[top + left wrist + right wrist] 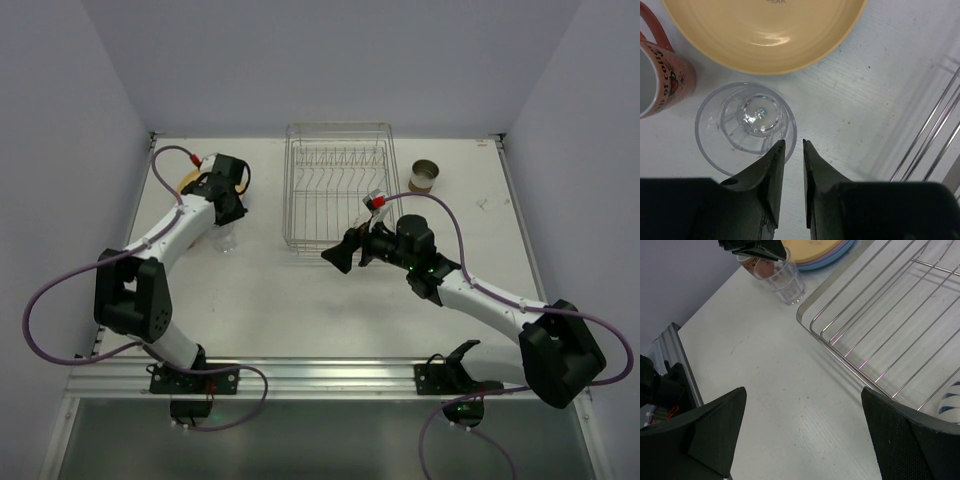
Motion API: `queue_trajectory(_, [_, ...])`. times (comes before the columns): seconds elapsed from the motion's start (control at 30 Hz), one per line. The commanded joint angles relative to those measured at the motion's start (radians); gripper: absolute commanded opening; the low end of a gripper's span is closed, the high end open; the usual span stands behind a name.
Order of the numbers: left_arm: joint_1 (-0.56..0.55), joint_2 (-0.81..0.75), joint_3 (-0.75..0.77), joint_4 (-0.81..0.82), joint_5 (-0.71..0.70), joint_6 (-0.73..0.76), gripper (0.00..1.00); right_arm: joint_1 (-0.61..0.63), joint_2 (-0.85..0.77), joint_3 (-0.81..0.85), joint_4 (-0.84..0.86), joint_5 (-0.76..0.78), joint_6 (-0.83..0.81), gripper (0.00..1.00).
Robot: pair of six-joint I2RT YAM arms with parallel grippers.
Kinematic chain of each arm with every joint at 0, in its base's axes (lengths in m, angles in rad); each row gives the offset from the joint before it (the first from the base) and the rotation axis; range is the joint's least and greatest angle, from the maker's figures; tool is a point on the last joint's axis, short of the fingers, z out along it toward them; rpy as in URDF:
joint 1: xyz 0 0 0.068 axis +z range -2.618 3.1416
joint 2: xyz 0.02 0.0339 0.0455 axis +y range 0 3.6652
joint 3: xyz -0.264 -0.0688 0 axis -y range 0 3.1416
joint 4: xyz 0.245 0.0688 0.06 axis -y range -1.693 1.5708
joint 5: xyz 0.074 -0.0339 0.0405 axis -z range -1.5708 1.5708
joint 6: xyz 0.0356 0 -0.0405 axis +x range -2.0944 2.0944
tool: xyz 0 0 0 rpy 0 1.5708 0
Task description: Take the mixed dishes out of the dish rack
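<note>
The silver wire dish rack (pixel 338 185) (pixel 880 315) stands mid-table. A white cup (pixel 950 402) with blue stripes lies in it, by my right finger. Left of the rack stands the small clear glass (pixel 228 240) (pixel 745 125) (pixel 785 277). Beside the glass are the pink mug (pixel 660 75) and the yellow-orange plate (pixel 765 30) (pixel 190 180). That plate tops a purple and a blue one (pixel 815 252). My left gripper (pixel 229 216) (pixel 794 142) hovers over the glass rim, narrowly open, holding nothing. My right gripper (pixel 352 250) (pixel 802 425) is wide open at the middle of the rack's near edge.
A brown cup (pixel 425 177) stands on the table right of the rack. Grey walls close in the table on the left, back and right. A metal rail (pixel 320 375) runs along the near edge.
</note>
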Motion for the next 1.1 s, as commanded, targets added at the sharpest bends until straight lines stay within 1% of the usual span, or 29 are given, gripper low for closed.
queue_trajectory(0.0, [-0.004,-0.045,0.016,0.012,-0.018,0.02,0.25,-0.001,-0.018,0.028,0.019,0.022,-0.008,0.99])
queue_trajectory(0.2, [-0.004,-0.091,0.0,0.027,-0.019,0.034,0.26,-0.002,-0.013,0.033,0.01,0.041,-0.008,0.99])
queue_trajectory(0.3, [-0.004,-0.174,-0.067,0.115,0.016,0.044,0.42,-0.001,-0.01,0.037,0.0,0.05,-0.007,0.99])
queue_trajectory(0.33, [-0.004,-0.23,-0.111,0.139,0.023,0.048,0.52,-0.001,-0.012,0.037,-0.001,0.054,-0.008,0.99])
queue_trajectory(0.37, [-0.004,-0.261,-0.132,0.194,0.045,0.048,0.57,-0.002,-0.013,0.036,-0.004,0.062,-0.008,0.99])
queue_trajectory(0.43, [-0.004,-0.344,-0.175,0.254,0.08,0.066,0.66,-0.001,-0.018,0.039,-0.015,0.082,-0.011,0.99])
queue_trajectory(0.47, [-0.004,-0.367,-0.208,0.302,0.108,0.072,0.67,-0.002,-0.019,0.043,-0.021,0.088,-0.011,0.99])
queue_trajectory(0.53, [-0.002,-0.419,-0.225,0.33,0.137,0.09,0.7,-0.002,-0.015,0.056,-0.055,0.119,-0.011,0.99])
queue_trajectory(0.57, [-0.002,-0.436,-0.237,0.359,0.173,0.101,0.71,-0.001,-0.007,0.066,-0.075,0.133,-0.01,0.99])
queue_trajectory(0.6, [-0.002,-0.449,-0.244,0.374,0.195,0.121,0.72,-0.002,0.004,0.107,-0.137,0.148,-0.011,0.99])
queue_trajectory(0.63, [-0.004,-0.475,-0.251,0.388,0.21,0.129,0.77,-0.001,0.033,0.135,-0.177,0.189,-0.008,0.99])
queue_trajectory(0.7, [-0.002,-0.51,-0.277,0.438,0.266,0.15,0.82,-0.002,0.066,0.218,-0.284,0.222,0.007,0.99])
queue_trajectory(0.73, [-0.002,-0.518,-0.285,0.454,0.28,0.152,0.87,-0.002,0.1,0.249,-0.324,0.241,0.015,0.99])
queue_trajectory(0.77, [-0.004,-0.525,-0.296,0.477,0.299,0.153,0.88,-0.001,0.114,0.302,-0.358,0.269,0.018,0.99])
queue_trajectory(0.83, [-0.002,-0.536,-0.307,0.497,0.323,0.166,0.89,-0.002,0.131,0.341,-0.436,0.285,0.022,0.99])
queue_trajectory(0.93, [-0.004,-0.539,-0.314,0.524,0.364,0.19,0.89,-0.002,0.14,0.393,-0.498,0.329,0.018,0.99])
queue_trajectory(0.97, [-0.004,-0.539,-0.319,0.552,0.414,0.198,0.89,-0.004,0.152,0.434,-0.521,0.344,0.015,0.99])
queue_trajectory(1.03, [-0.004,-0.544,-0.339,0.583,0.46,0.21,0.91,-0.004,0.183,0.491,-0.627,0.41,0.01,0.99])
queue_trajectory(1.07, [-0.004,-0.545,-0.346,0.615,0.514,0.213,0.93,-0.004,0.2,0.52,-0.666,0.436,0.009,0.99])
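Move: The clear glass stands under the left hand, its middle about 3 cm left, 2 cm back and 6 cm below; the fingertips are at its right rim. The orange mug is about 12 cm left and 2 cm back, the yellow plate 8 cm ahead and 5 cm left. From the right hand, the bowl lies 7 cm right, 4 cm ahead and 14 cm below, the dish rack's middle 14 cm straight ahead, the brown-and-white mug 19 cm right and 18 cm ahead. Bring the left gripper up off the glass rim, about 13 cm in all, opening the already parted fingers wide; ease back slightly, then drift right towards the rack while the fingertips swing up some 35 degrees and the hand turns clockwise. Meanwhile send the open right gripper forward about 7 cm over the rack's front rail, turning it clockwise, touching nothing. ##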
